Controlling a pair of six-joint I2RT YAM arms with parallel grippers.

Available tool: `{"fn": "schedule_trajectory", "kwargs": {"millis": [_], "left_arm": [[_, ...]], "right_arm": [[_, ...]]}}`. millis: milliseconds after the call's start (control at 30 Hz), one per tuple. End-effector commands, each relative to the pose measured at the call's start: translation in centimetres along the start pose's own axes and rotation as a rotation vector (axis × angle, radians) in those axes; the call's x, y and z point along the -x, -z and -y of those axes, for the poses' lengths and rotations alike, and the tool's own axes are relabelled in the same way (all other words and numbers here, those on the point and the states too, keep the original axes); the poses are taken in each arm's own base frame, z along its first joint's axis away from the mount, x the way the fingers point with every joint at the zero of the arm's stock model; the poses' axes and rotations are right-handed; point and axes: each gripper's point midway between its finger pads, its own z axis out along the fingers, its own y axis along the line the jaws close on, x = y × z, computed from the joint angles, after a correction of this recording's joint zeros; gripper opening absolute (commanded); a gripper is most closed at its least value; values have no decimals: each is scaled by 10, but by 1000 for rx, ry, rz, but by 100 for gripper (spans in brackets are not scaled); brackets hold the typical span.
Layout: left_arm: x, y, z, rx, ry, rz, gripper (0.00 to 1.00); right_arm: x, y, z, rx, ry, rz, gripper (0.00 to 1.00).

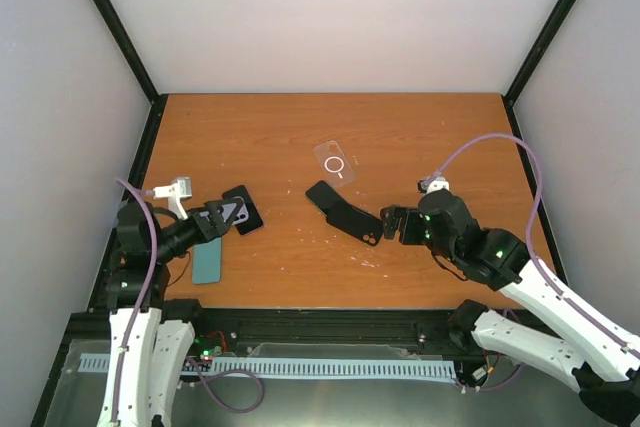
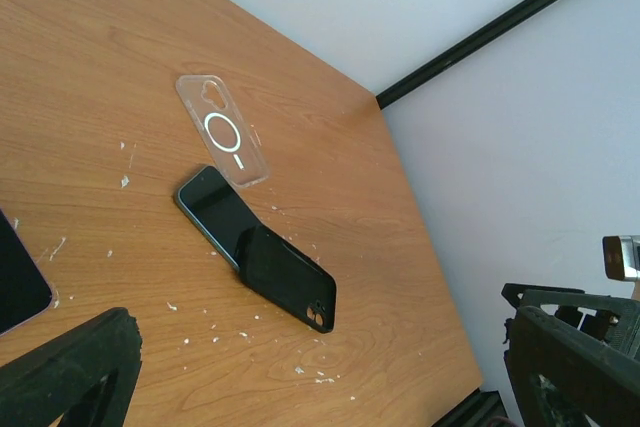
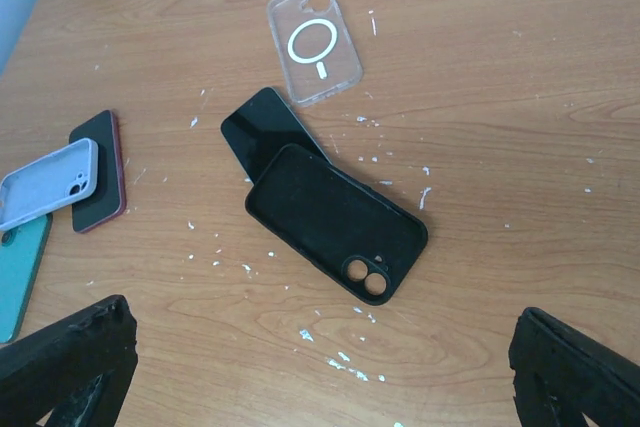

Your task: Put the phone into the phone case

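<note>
A black phone case with two camera holes lies mid-table, one end resting over the end of a dark phone. Both also show in the top view, the case and the phone, and in the left wrist view, the case and the phone. My right gripper is open and empty just right of the case's camera end, its fingers spread wide. My left gripper is open and empty, far left of the case.
A clear case with a white ring lies just behind the phone. At the left lie a second dark phone, a lilac case and a teal phone. White specks dot the wooden table.
</note>
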Motion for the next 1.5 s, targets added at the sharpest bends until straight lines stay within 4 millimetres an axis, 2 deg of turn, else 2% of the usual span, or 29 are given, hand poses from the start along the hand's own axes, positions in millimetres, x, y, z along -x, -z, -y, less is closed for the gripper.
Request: {"fn": "schedule_trajectory", "kwargs": {"millis": [0, 133, 233, 433, 500, 700, 767, 867, 967, 1067, 1300, 1467], "left_arm": [[9, -1, 2, -23, -24, 38, 100], [9, -5, -7, 7, -28, 34, 99], [8, -8, -19, 56, -29, 24, 99], [14, -12, -21, 79, -33, 9, 100], [22, -10, -16, 81, -49, 28, 100], [50, 6, -2, 141, -167, 127, 99], [55, 11, 4, 146, -229, 154, 99], [60, 16, 2, 175, -270, 193, 99], [59, 18, 2, 174, -287, 208, 100], [56, 19, 3, 162, -299, 210, 100], [55, 18, 1, 170, -290, 205, 100], [55, 18, -1, 179, -284, 204, 99]], "right_arm": [[-3, -9, -7, 23, 3, -5, 100], [-12, -24, -13, 49, 78, -32, 100], [-15, -40, -7, -8, 139, -41, 100], [-29, -91, -14, -80, 296, -168, 98], [-34, -109, -16, -101, 340, -207, 90], [-47, -159, -26, -83, 429, -272, 50], [-53, -171, -33, -34, 424, -299, 41], [-69, -186, -40, 29, 420, -358, 38], [-86, -191, -47, 97, 425, -416, 40], [-98, -199, -39, 87, 443, -437, 41], [-109, -214, -30, 52, 482, -469, 37], [-116, -214, -28, 46, 472, -506, 23]]}}
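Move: The black case the right hand goes for lies some 9 cm ahead of that hand, 8 cm to its left and 21 cm below. One end of the case overlaps the black phone, whose middle is about 6 cm farther out and 5 cm more to the left than the case's. The clear case lies some 28 cm ahead of the right hand and 13 cm left. From the left hand the black case is about 7 cm ahead and 27 cm right, well below. The black case's near-left long rim ends up between the right fingertips, one inside and one outside: the right hand drops about 20 cm, swinging some 12 cm left and 6 cm forward, turning counter-clockwise and tipping down as the fingers close to about a quarter open. The left hand, wide open, dips slightly, then lifts and drifts left, ending some 3 cm higher. ##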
